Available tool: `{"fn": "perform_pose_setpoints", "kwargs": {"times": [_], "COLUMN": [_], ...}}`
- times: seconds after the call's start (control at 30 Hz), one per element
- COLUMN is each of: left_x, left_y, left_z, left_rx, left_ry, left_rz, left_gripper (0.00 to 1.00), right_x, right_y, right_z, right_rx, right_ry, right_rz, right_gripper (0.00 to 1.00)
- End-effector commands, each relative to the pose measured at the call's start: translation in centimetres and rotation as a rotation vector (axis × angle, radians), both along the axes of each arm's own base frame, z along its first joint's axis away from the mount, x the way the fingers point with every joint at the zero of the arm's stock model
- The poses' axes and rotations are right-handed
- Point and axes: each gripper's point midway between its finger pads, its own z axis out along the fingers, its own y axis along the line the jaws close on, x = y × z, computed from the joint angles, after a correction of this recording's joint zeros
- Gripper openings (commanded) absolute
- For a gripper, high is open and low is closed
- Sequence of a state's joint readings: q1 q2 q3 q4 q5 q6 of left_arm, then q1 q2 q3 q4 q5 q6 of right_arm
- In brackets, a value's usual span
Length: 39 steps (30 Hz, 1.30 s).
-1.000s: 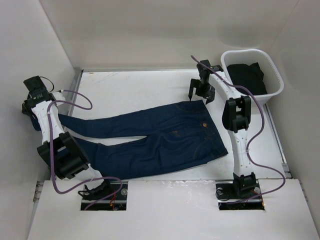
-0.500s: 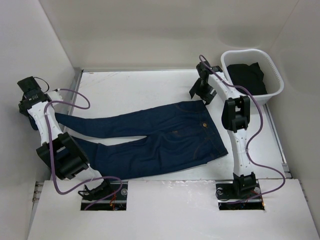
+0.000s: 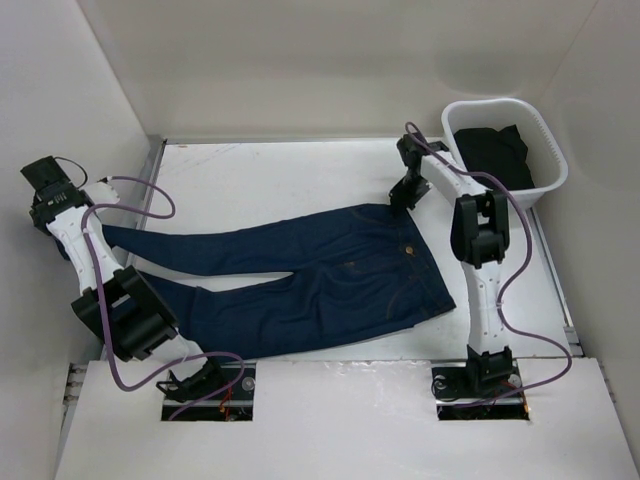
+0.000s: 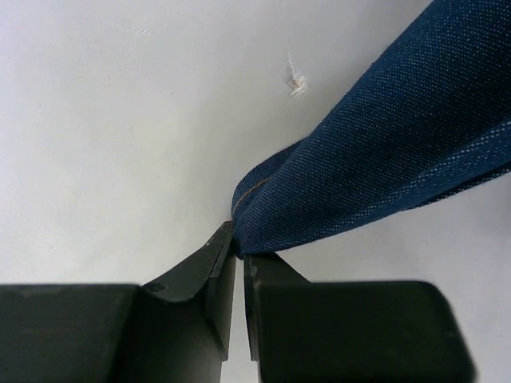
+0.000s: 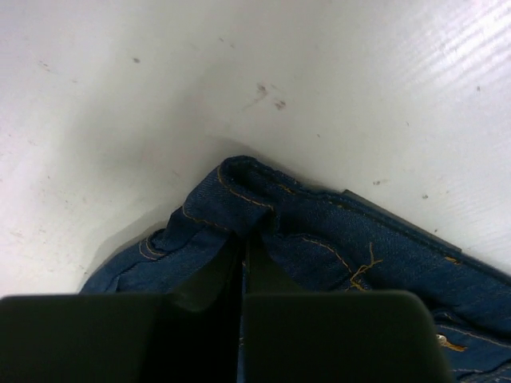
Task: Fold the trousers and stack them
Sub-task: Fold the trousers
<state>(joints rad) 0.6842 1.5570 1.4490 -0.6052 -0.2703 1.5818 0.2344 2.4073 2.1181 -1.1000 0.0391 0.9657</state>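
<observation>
The dark blue trousers (image 3: 330,280) lie flat across the table, waist to the right and both legs running left. My right gripper (image 3: 403,197) is down at the far corner of the waist. In the right wrist view it (image 5: 243,239) is shut on a bunched fold of the waistband (image 5: 255,191) with tan stitching. My left gripper (image 4: 237,243) is shut on the hem of the upper leg (image 4: 383,159) at the far left, and that leg stretches away from its tips. Both fingertips pinch denim.
A white basket (image 3: 555,150) with dark clothing (image 3: 495,155) inside stands at the back right, just beyond the right arm. Side walls close in on the left and right. A raised white ledge (image 3: 330,420) runs along the near edge by the arm bases.
My right gripper has come down onto the waist corner and shut on it from open. The left arm has drawn the leg hem a little further left.
</observation>
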Motion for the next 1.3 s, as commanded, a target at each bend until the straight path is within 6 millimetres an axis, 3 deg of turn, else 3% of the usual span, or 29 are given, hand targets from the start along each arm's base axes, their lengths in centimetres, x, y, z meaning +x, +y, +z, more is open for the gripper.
{"fn": "perform_pose_setpoints", "kwargs": {"times": [0.0, 0.1, 0.23, 0.33, 0.43, 0.5, 0.57, 0.67, 0.9, 0.97, 1.07, 1.17, 1.27], "left_x": [-2.8, -2.9, -2.9, -2.2, -0.6, 0.5, 1.2, 3.6, 12.2, 14.1, 15.9, 15.9, 14.4], "left_y": [2.3, 2.2, 2.0, 2.1, 1.8, 1.5, 1.6, 1.2, 0.2, -0.5, -1.9, -2.8, -3.4], "left_z": [5.5, 5.7, 6.2, 7.0, 7.4, 6.4, 4.7, 3.5, 5.1, 4.9, 4.2, 3.7, 3.2], "left_rx": [0.125, 0.128, 0.134, 0.142, 0.111, 0.060, 0.020, 0.013, 0.061, 0.061, 0.062, 0.060, 0.057], "left_ry": [-0.092, -0.096, -0.111, -0.168, -0.269, -0.305, -0.307, -0.332, -0.432, -0.422, -0.401, -0.382, -0.351], "left_rz": [0.107, 0.106, 0.100, 0.093, 0.061, 0.038, 0.033, -0.007, -0.076, -0.100, -0.147, -0.168, -0.170], "left_gripper": [0.05, 0.05, 0.05, 0.04, 0.03, 0.02, 0.02, 0.02, 0.01, 0.01, 0.01, 0.01, 0.01], "right_x": [-0.8, -0.1, 1.7, 2.8, 3.8, 3.4, 2.7, 2.5, 4.4, 4.3, 3.7, 2.8, 1.0], "right_y": [0.3, 0.5, 0.3, -1.0, -1.9, -2.5, -4.4, -6.6, -12.8, -14.1, -14.7, -14.4, -14.3], "right_z": [-1.3, -0.7, 2.3, 6.4, 12.1, 15.3, 17.3, 18.6, 24.8, 25.6, 25.4, 25.6, 24.9], "right_rx": [0.046, 0.072, 0.047, -0.051, -0.074, -0.060, -0.072, -0.073, -0.094, -0.081, -0.041, -0.014, 0.018], "right_ry": [0.006, -0.076, -0.237, -0.416, -0.654, -0.771, -0.829, -0.856, -1.040, -1.071, -1.073, -1.103, -1.107], "right_rz": [-0.097, -0.175, -0.211, -0.143, -0.082, -0.064, -0.063, -0.043, -0.147, -0.164, -0.165, -0.150, -0.146], "right_gripper": [0.00, 0.00, 0.00, 0.00, 0.00, 0.00, 0.00, 0.00, 0.00, 0.00, 0.00, 0.00, 0.00]}}
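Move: Both hands already pinch the trousers: the left has the far leg's hem high over the left edge, the right the far waist corner just above the table. The table's far left corner is roughly 37 cm ahead of the left hand, 13 right, 25 below; the crotch is level with that hand and 53 cm right. From the right hand, the basket's middle is about 25 cm right and 6 ahead, the waist button 12 cm back and 2 right. Straight up first, some 20 cm, the right hand lifts the waist corner, then carries it about 14 cm right to the basket's near left rim, fingers tilting forward by about 50 degrees. The left, after tipping its fingers upward a little, sweeps the hem forward about 16 cm and slightly right towards the far left corner. Both keep their pinch. ##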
